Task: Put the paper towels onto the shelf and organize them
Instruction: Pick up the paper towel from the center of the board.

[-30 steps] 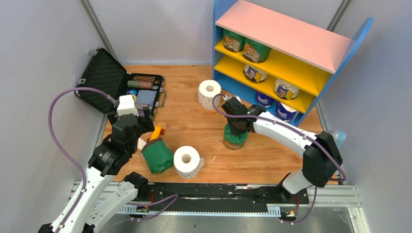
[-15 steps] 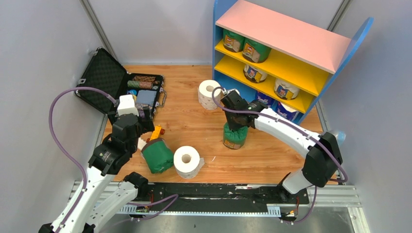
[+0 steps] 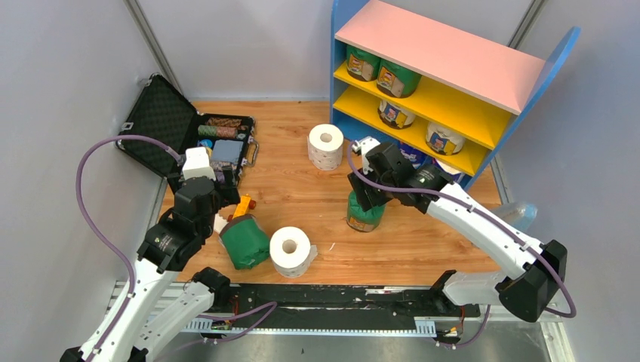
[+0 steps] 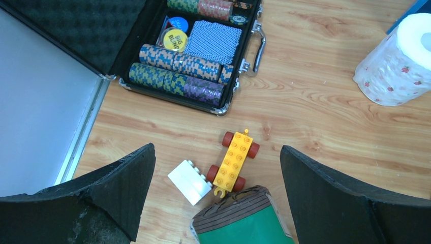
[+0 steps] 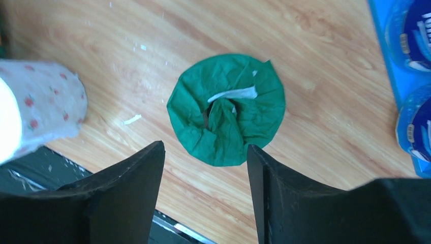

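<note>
A green-wrapped paper towel roll (image 3: 364,215) stands upright on the wooden floor; from above its crumpled top (image 5: 226,109) shows. My right gripper (image 3: 367,187) hovers over it, open (image 5: 206,147), touching nothing. A second green roll (image 3: 245,241) lies on its side, its end (image 4: 244,221) just below my open left gripper (image 4: 217,152). A white dotted roll (image 3: 293,251) stands upright beside it, and another (image 3: 325,146) stands near the shelf (image 3: 453,53). Green, cream and blue rolls sit on the shelf's boards.
An open black case (image 3: 192,128) of poker chips lies at the back left. A yellow toy car (image 4: 235,160) and a white brick (image 4: 189,181) sit between the case and the lying green roll. Grey walls close in both sides. Blue-wrapped rolls (image 5: 414,30) fill the lowest tier.
My right gripper has opened and let go of the upright green roll, lifting straight up; its elbow swung right. The left arm has not moved.
</note>
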### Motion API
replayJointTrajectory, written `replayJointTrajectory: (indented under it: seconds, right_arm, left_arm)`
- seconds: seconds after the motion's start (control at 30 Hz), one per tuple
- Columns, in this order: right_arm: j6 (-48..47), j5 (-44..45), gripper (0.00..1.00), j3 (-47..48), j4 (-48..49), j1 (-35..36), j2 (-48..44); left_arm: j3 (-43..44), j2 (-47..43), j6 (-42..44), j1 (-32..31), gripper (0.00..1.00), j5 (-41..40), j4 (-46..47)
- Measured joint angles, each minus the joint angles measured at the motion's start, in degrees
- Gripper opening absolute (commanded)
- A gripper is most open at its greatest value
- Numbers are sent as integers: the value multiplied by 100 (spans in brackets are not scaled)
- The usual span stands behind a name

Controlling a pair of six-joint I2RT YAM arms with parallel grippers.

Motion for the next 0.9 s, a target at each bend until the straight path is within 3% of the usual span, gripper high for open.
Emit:
replayJointTrajectory:
  seconds: [0.43, 0.9]
  right_arm:
    - [-1499, -723, 62, -772, 321, 129, -7]
    - [-1808, -380, 57, -903, 612, 431, 813]
  left_arm:
    - [0, 0, 0, 26, 100, 96, 0]
    - [0, -13, 0, 31, 100, 111, 0]
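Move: The green paper towel stands upright, its middle about 2 cm ahead of the right hand, neither left nor right of it, and some 14 cm below. From that hand the flowered roll is about 20 cm ahead and 11 cm left, the white roll 11 cm back and 21 cm left, and the nearer blue roll on the bottom shelf 20 cm ahead and 14 cm right. From the left hand the green towel lies about 37 cm right, 2 cm ahead, 20 cm lower. Down onto the folded top of the green paper towel comes the right hand, about 8 cm lower in all: it first sinks and draws back some 2 cm, pauses while shifting slightly left, then sinks again. The wrist turns some 20 degrees counter-clockwise and steepens, the fingers staying over half open, so that they end at the towel's near left rim; contact there can't be made out. ##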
